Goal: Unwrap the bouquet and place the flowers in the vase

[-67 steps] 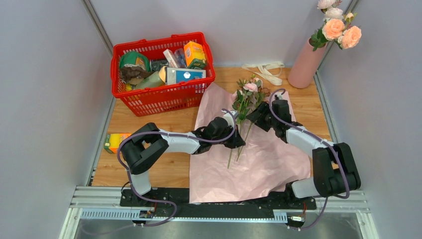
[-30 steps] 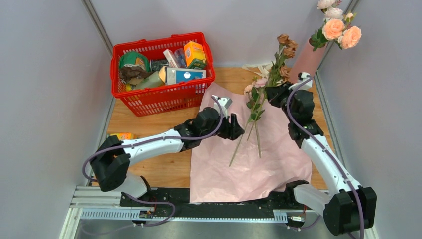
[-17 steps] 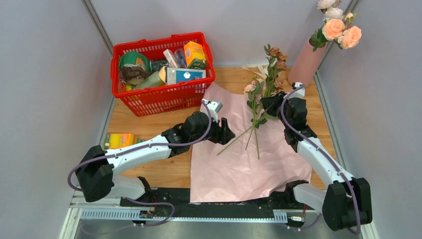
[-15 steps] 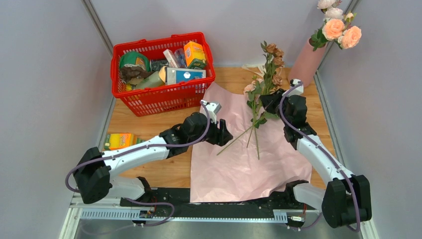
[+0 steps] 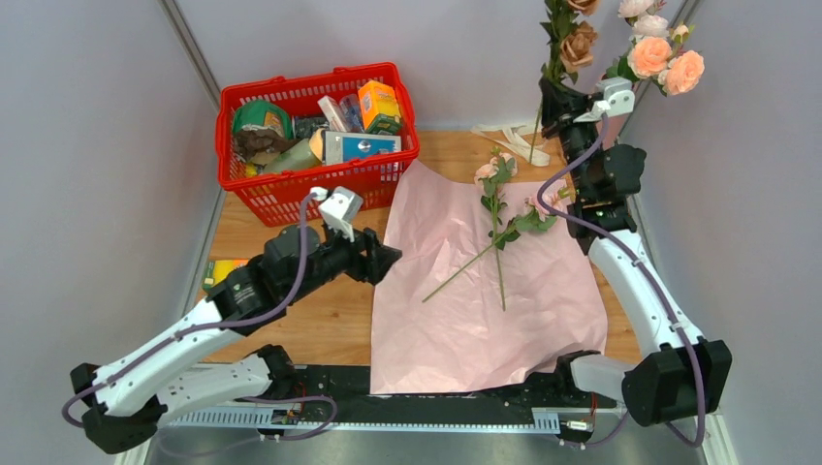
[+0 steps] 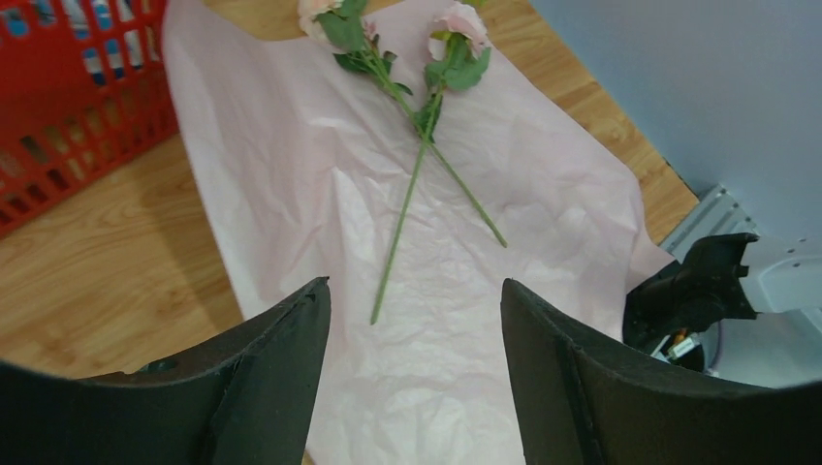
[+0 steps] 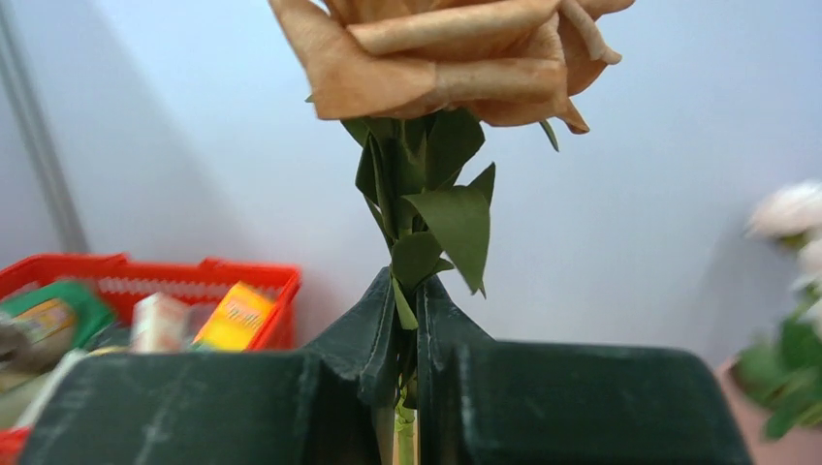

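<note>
My right gripper (image 5: 553, 105) is shut on the green stem of a brownish rose (image 5: 579, 41). It holds the rose upright high at the back right, just left of the vase (image 5: 613, 124), which my wrist mostly hides. In the right wrist view the stem (image 7: 405, 291) is pinched between the jaws, below the bloom (image 7: 446, 48). Peach roses (image 5: 664, 60) stand in the vase. Two pink roses (image 5: 499, 228) lie crossed on the unfolded pink paper (image 5: 485, 310). My left gripper (image 5: 388, 260) hangs open and empty over the paper's left edge (image 6: 412, 291).
A red basket (image 5: 320, 145) full of groceries stands at the back left. The cream ribbon (image 5: 514, 136) lies loose on the wood behind the paper. A yellow box (image 5: 218, 271) sits at the table's left edge. Grey walls close in both sides.
My right arm has lifted the brownish rose off the paper, up and back towards the vase. My left arm has drawn back to the left, its jaws now wide open.
</note>
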Motion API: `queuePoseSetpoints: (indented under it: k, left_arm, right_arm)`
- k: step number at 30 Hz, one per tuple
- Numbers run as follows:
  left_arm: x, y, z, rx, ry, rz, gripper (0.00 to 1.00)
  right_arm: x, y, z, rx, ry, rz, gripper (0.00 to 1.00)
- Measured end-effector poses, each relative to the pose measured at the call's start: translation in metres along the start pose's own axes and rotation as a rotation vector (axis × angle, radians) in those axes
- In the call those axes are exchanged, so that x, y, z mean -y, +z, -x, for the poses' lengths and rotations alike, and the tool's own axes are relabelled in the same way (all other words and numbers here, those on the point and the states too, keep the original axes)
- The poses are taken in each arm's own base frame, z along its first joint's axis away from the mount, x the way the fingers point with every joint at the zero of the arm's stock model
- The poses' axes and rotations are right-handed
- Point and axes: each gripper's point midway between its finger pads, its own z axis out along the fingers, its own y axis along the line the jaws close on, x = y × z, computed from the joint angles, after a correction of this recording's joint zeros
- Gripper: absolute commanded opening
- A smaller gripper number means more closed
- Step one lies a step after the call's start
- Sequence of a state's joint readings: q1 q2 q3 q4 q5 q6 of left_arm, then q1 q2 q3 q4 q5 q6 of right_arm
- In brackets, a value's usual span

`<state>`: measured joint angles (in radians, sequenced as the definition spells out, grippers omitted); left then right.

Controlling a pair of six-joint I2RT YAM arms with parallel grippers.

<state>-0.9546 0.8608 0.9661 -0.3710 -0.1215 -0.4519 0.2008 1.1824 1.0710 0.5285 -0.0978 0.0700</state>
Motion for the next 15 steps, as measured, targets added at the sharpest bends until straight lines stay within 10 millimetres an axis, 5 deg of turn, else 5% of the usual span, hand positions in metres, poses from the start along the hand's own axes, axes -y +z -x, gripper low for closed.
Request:
queuePoseSetpoints:
  k: [6, 12, 15]
  left_arm:
    - [-0.036, -0.036, -0.008, 0.040, 0.066, 0.128, 0.74]
    - [-0.063, -0.041, -0.055, -0.028, 0.094, 0.185, 0.74]
    - [-0.064, -0.045, -0.055, -0.020, 0.093, 0.186, 0.74]
  right_arm:
    - [0.053, 0.034, 0.050, 0.150, -0.226, -0.094, 0.02]
    - [0.119, 0.052, 0.061, 0.199, -0.377, -0.212, 0.01]
    - [0.146, 0.059, 0.063, 0.222, -0.415, -0.252, 0.00]
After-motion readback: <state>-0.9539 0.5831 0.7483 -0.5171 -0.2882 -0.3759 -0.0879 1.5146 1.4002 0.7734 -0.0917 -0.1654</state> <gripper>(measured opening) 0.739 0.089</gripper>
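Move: The right hand holds the brown rose high up. The vase mouth is about 19 cm ahead, 21 cm to its right and 24 cm below; the roses already in the vase are some 15 cm ahead, 24 cm right and 8 cm below. The two flowers on the paper lie almost straight under that hand, about 50 cm down. From the left hand, the vase mouth is roughly 40 cm ahead, 45 cm right and 8 cm lower. Swinging right about 14 cm while going forward and up by about 8 cm each, most of the climb coming first, the right hand carries the brown rose towards the vase. Its wrist turns clockwise some 25 degrees and the fingers tip further up, still shut on the stem. The empty, open left hand backs off to its left and then down, away from the paper. ##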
